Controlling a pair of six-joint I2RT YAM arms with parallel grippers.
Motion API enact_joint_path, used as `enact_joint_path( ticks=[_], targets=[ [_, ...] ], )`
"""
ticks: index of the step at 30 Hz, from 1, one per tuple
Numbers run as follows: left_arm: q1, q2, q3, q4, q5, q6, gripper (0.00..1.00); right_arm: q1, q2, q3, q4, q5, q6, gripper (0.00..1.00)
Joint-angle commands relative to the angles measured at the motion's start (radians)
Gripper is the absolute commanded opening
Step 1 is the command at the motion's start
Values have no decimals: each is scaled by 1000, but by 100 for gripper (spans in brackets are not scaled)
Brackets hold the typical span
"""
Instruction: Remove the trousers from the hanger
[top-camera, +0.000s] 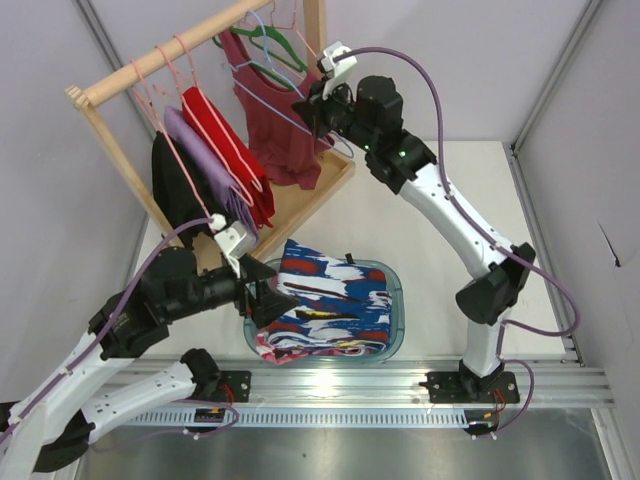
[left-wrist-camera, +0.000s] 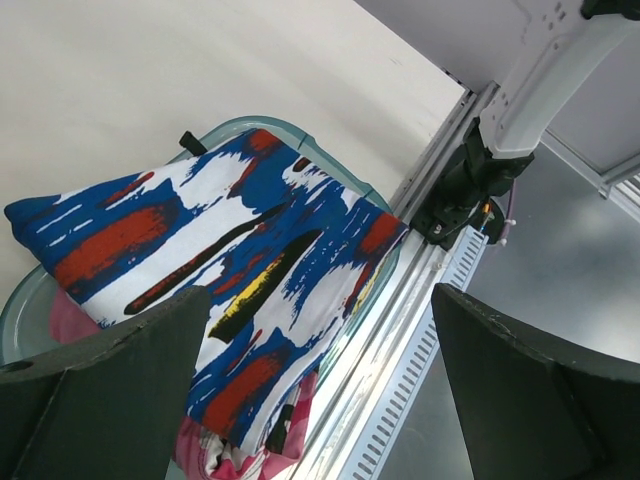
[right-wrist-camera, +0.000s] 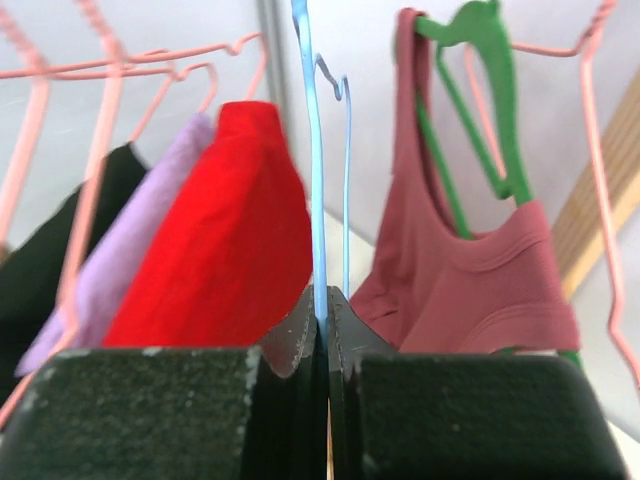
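The trousers (top-camera: 330, 295), royal blue with white and red streaks, lie folded on top of the teal basin (top-camera: 396, 300), off the hanger. In the left wrist view the trousers (left-wrist-camera: 230, 250) spread across the basin (left-wrist-camera: 330, 165). My left gripper (top-camera: 288, 300) hovers at the basin's left edge, open (left-wrist-camera: 318, 300), with nothing between its fingers. My right gripper (top-camera: 306, 114) is up at the rack, shut (right-wrist-camera: 327, 295) on the thin light-blue wire of the hanger (right-wrist-camera: 318, 190), which carries no cloth.
The wooden rack (top-camera: 150, 72) holds pink hangers (right-wrist-camera: 120, 60) with black, lilac and red garments (top-camera: 225, 150), and a dark-red tank top (right-wrist-camera: 480, 290) on a green hanger (right-wrist-camera: 480, 60). A pink camouflage garment (left-wrist-camera: 225, 450) lies under the trousers. A metal rail (top-camera: 350, 385) runs along the near edge.
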Motion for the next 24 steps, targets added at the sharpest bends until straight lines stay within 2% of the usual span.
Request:
enact_joint_path(
  ticks=[1, 7, 10, 15, 18, 24],
  targets=[
    [6, 2, -11, 13, 19, 27, 100, 7, -186, -48, -4, -62, 4, 0],
    [6, 26, -24, 44, 45, 7, 99, -27, -371, -138, 4, -14, -19, 0],
    [6, 39, -22, 51, 51, -2, 99, -104, -429, -142, -16, -26, -7, 0],
    [6, 51, -22, 62, 44, -7, 100, -230, -512, -266, 45, -54, 27, 0],
    [6, 61, -18, 73, 39, -7, 100, -311, -509, -298, 66, -68, 62, 0],
    [6, 81, -10, 79, 22, -4, 99, -421, -426, -273, 96, -249, 130, 0]
  ],
)
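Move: The right hand, shut on the empty blue hanger, has the far end of the rack's rail about 22 cm straight ahead and some 20 cm above. The dark red tank top on its green hanger hangs about 12 cm ahead, 7 cm left and 8 cm lower; the red garment is roughly 1 cm ahead, 16 cm left and 10 cm lower. From the left hand, that rail end lies some 50 cm ahead, 8 cm right and 35 cm up. Backing out about 10 cm from among the hung clothes, the right hand swings widely right and up, away from the rack, ending some 21 cm to the right. It climbs about 15 cm, then comes forward 5 cm and sinks a little. The fingers keep their grip on the blue hanger as the wrist tilts up and turns clockwise, roughly 15 degrees at most. ##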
